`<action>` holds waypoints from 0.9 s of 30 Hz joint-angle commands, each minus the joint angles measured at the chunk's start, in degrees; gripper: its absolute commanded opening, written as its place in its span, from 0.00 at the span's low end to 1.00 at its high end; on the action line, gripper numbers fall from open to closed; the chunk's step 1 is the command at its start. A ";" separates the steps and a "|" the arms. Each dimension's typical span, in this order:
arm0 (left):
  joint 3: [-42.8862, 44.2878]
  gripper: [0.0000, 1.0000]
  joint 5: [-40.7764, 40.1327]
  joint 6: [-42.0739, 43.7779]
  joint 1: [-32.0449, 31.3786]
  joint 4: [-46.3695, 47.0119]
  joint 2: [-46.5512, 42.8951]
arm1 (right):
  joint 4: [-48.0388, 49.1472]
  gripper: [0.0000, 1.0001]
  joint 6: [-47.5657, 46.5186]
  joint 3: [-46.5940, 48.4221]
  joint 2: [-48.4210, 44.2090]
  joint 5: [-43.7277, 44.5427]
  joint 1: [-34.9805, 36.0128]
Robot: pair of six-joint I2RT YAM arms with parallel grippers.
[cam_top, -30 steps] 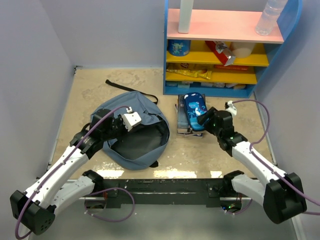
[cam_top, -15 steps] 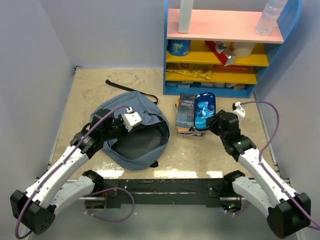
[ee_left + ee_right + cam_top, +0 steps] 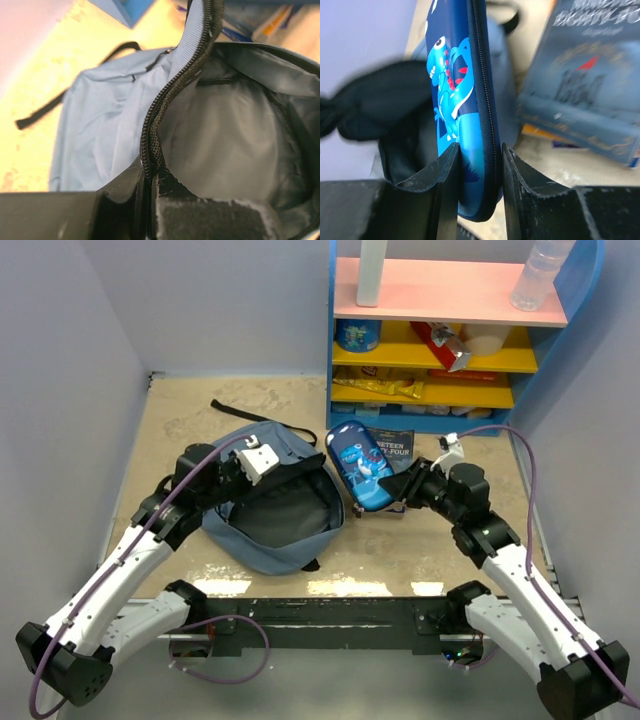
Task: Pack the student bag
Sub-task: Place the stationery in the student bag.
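The student bag (image 3: 262, 555), slate-blue with a dark lining, lies open on the table left of centre. My left gripper (image 3: 268, 472) is shut on its zipper rim and holds it up; in the left wrist view that left gripper (image 3: 150, 172) pinches the black zipper (image 3: 165, 95). My right gripper (image 3: 397, 490) is shut on a blue dinosaur pencil case (image 3: 360, 468), held in the air just right of the bag's opening. In the right wrist view the case (image 3: 462, 95) sits between both fingers of the right gripper (image 3: 479, 165).
A book titled Nineteen Eighty-Four (image 3: 388, 445) tops a small stack behind the case. A blue shelf unit (image 3: 440, 340) with snacks, a bottle (image 3: 540, 275) and a white cylinder (image 3: 372, 270) stands at the back right. A black strap (image 3: 240, 410) trails behind the bag.
My right gripper closed on the pencil case, lifted it off the book stack and carried it left towards the bag's opening. My left gripper raised the bag's rim slightly.
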 commanded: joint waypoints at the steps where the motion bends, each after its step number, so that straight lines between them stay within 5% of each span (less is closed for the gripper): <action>1: 4.96 0.00 -3.35 0.04 0.56 5.30 -0.66 | -1.71 0.00 -1.16 1.63 1.53 -8.49 1.62; 21: -3.39 0.00 1.73 -2.33 1.27 7.16 -3.21 | -15.89 0.00 2.98 -3.04 -2.32 -4.09 13.31; 27: -3.39 0.00 0.15 -1.81 1.27 6.72 -3.21 | -27.83 0.00 -1.06 1.35 -6.54 -2.69 13.31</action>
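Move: From the right hand, which grips the pencil case above the table, the middle of the student bag's open mouth lies about 23 cm to the left, practically level front to back, and some 13 cm lower. The Nineteen Eighty-Four book is roughly 9 cm ahead of that hand, straight in front and 14 cm down. From the left hand, still pinching the bag's zip edge, the mouth's middle is about 4 cm right, 1 cm back and 13 cm below. Back and down, slightly left, the right hand draws the held pencil case away from the book and down beside the bag's right rim: about 10 cm back, with the sinking ending before the backward travel does. Its fingers tip further down and swing counter-clockwise. The left hand keeps its pinch on the zip edge, lifting it briefly, then easing it about 3 cm down. ##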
